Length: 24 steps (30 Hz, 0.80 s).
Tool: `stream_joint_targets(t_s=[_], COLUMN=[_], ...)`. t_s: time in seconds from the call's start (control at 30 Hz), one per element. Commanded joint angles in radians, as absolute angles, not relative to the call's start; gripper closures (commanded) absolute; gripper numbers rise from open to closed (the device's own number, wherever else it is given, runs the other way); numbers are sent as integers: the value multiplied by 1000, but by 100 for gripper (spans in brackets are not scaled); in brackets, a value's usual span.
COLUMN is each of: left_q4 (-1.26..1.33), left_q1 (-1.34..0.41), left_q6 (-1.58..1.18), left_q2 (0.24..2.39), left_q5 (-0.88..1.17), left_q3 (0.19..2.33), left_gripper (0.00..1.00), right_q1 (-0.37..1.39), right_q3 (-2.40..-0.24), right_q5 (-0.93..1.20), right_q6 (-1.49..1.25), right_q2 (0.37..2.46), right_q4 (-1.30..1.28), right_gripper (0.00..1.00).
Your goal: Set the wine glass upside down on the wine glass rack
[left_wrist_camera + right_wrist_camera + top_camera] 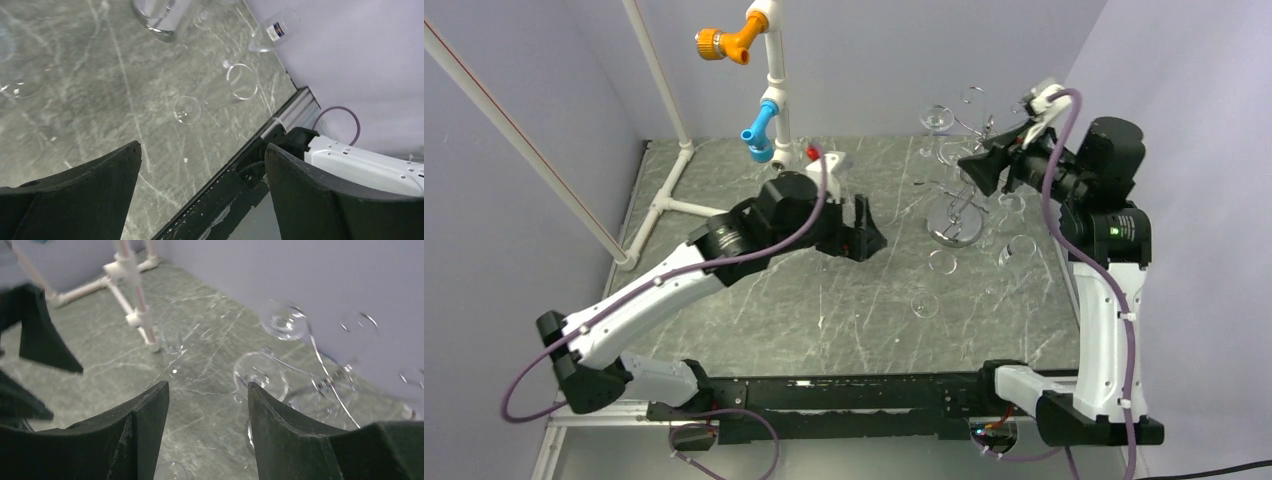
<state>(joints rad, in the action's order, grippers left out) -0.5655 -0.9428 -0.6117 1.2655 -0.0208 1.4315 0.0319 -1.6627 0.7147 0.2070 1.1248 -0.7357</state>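
Note:
The chrome wine glass rack [955, 222] stands at the right back of the table, its looping arms [325, 382] close in front of my right gripper. A clear wine glass [260, 371] hangs there with its foot [283, 320] uppermost, just beyond my right fingertip. My right gripper [207, 390] is open, nothing between its fingers; in the top view the right gripper [976, 168] hovers beside the rack's post. My left gripper [867, 232] is wide open over mid-table. In its own view the left gripper [202, 150] is empty, above a glass standing on its foot [239, 82].
More clear glasses sit on the marble top near the rack base: one [942, 262], another [1021, 248] and a third [924, 303]. A white pipe frame [774, 80] with orange and blue fittings rises at the back left. Walls close in on both sides.

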Motion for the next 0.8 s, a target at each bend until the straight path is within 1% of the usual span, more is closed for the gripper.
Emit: stream_joint_targets(t_s=[0.0,0.07,0.13,0.17,0.37,0.43,0.6,0.77], left_q4=[-556,-570,-600,-621,-754,-806,-919,-930], left_q1=[-968,-971,-975,-979,-1015,-1028,-1062,-1072], left_q6=[-547,-543,-542,-544,-566,-575,-575,-592], left_q2=[1377,1437,1503,1539,1730,1794,1912,1966], left_q5=[116,148,166,167,135,116,76,68], left_q3=[1535,1575,1630,1671,1860,1916,2059,2108], left_gripper=[5,8,15,17,30,37,45,50], right_q1=[-77,-118,-160,-178,-243,-256,-267,-272], right_q3=[-1610,-1587,-1567,-1556,-1501,-1490,-1467,-1457], right_q5=[642,617,601,596,616,626,658,681], right_q6=[-56,-96,-122,-132,-172,-178,-185,-195], right_q2=[1050,1022,1009,1005,984,983,979,984], right_q4=[-602,-593,-595,-595,-574,-570,-561,-550], right_gripper=[39,39,39,39,39,39,40,40])
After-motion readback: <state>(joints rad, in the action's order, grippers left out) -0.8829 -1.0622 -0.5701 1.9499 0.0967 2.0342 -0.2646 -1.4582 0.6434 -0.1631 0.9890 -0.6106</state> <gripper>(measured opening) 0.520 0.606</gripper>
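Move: The left hand is empty. The wine glass it goes for stands upright about 16 cm to its right, some 4 cm ahead, with its middle roughly 25 cm below. A labelled glass stands about 15 cm to the right of that wine glass and 4 cm farther out. The rack's middle is about 26 cm ahead of the left hand, 24 cm to its right and 15 cm below. From the empty right hand the wine glass lies some 3 cm back, level sideways, about 36 cm below. The left hand sweeps about 13 cm to the right and sinks some 10 cm, most of the sinking coming later, towards the upright wine glass; on the way its wrist turns clockwise and tips until the fingers slant steeply down to the right, and they close from wide open to about half, still empty and short of the rim. Meanwhile the empty right hand swings about 8 cm to the right in front of the rack, turning roughly 30 degrees, mainly clockwise so that its part-open fingers point more forward, then eases to a stop, sinking slightly. ##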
